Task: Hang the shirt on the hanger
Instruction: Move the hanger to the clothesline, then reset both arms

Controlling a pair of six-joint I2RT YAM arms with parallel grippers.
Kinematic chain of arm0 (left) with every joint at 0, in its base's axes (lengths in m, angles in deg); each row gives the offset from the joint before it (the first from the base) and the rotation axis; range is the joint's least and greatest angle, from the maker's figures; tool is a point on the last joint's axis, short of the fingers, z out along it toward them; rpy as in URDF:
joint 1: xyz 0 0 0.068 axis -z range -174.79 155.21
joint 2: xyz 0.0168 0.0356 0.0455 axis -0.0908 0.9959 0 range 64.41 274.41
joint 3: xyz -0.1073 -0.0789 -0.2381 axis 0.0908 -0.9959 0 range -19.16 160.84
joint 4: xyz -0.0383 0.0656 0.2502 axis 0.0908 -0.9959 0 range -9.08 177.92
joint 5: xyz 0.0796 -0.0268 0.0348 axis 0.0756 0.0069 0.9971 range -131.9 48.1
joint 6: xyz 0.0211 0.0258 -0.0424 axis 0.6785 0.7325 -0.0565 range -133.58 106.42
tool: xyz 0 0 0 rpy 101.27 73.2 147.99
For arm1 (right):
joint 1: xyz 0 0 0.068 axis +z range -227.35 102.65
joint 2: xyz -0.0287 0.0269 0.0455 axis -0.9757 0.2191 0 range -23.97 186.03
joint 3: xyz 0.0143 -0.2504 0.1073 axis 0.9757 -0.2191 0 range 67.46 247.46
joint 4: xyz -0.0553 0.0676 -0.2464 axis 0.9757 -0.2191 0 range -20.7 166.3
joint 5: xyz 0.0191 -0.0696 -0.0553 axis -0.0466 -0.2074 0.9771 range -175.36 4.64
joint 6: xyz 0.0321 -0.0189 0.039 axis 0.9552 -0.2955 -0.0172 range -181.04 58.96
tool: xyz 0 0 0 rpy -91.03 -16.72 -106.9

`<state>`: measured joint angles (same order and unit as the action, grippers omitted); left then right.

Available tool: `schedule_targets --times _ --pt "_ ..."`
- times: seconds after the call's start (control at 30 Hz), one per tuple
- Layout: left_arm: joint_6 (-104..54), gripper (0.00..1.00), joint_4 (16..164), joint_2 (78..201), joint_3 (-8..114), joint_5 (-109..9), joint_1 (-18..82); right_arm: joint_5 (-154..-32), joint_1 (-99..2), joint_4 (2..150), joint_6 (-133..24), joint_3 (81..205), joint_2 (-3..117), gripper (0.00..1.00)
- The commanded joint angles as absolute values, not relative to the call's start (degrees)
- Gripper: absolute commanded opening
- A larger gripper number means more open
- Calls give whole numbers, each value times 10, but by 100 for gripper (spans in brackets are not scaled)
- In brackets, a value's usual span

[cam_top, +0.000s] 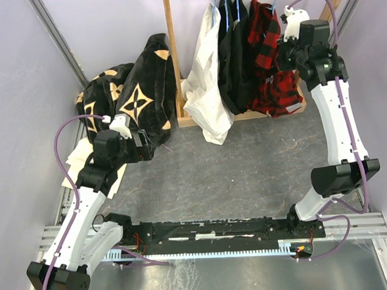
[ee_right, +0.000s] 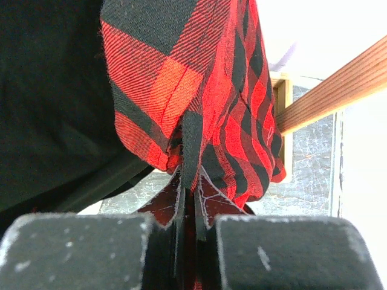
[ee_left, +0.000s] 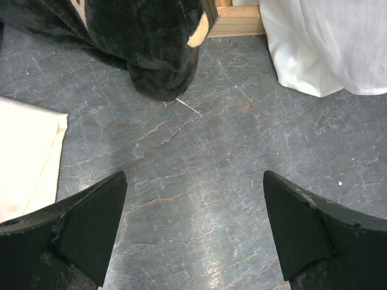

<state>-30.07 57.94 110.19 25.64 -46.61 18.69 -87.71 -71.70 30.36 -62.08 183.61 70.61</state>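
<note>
The red-and-black plaid shirt point(cam_top: 267, 58) hangs at the right end of the wooden rail at the back. A thin light-blue hanger wire point(cam_top: 276, 1) rises above its collar; the rest of the hanger is hidden in the cloth. My right gripper point(cam_top: 281, 46) is raised against the shirt's right side. In the right wrist view it point(ee_right: 192, 199) is shut on a hanging fold of the plaid shirt point(ee_right: 193, 72). My left gripper point(cam_top: 139, 145) is open and empty well above the table point(ee_left: 193, 181), just in front of the black flowered fabric.
A white shirt point(cam_top: 204, 87) and a black garment point(cam_top: 231, 60) hang on the wooden rail frame point(cam_top: 172, 56). Black fabric with tan flowers point(cam_top: 140, 89) is heaped at the back left. A cream cloth point(ee_left: 24, 151) lies left of the left gripper.
</note>
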Motion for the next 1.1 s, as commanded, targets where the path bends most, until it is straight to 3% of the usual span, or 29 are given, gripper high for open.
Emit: schedule_targets --times 0.0,0.17,0.23,0.37,0.53,0.6,0.7,1.07 --pt "-317 99 593 1093 262 -479 187 -832 -673 318 -623 1859 709 2" --pt "-316 99 591 1091 264 -477 187 -798 -638 316 -608 1872 722 2" --pt "-316 99 590 1091 264 -477 187 -780 -628 320 -589 1876 723 6" --pt "-317 99 589 1091 266 -476 187 -810 -615 325 -570 1880 708 40" --pt "-320 99 588 1084 265 -466 187 -829 -613 359 -567 1820 623 68" --pt "-327 100 587 1080 265 -447 187 -808 -613 380 -572 1779 572 85" --pt "-339 99 594 1064 265 -411 187 -769 -614 428 -570 1705 487 99" --pt "-283 99 556 1055 309 -387 188 -740 -613 377 -484 1507 256 99"
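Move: The right fingers are already shut on the near right side of the plaid shirt on its hanger, whose middle is about 5 cm left, 3 ahead and some 8 below. The hanging black clothes it is taken towards are roughly 14 cm left and 3 ahead; the rack's right post is about 12 cm right and 8 ahead. From the idle left hand, the shirt is some 42 cm right, 22 ahead and 10 up. Keep the right gripper's pinch on the shirt and draw it about 4 cm left towards the black clothes. Then spread the fingers wide to let go, drifting a little farther left, and pull back nearly 20 cm and up about 10, easing back right and tipping down. Late on, lift the empty, open left hand a couple of centimetres up and left. ##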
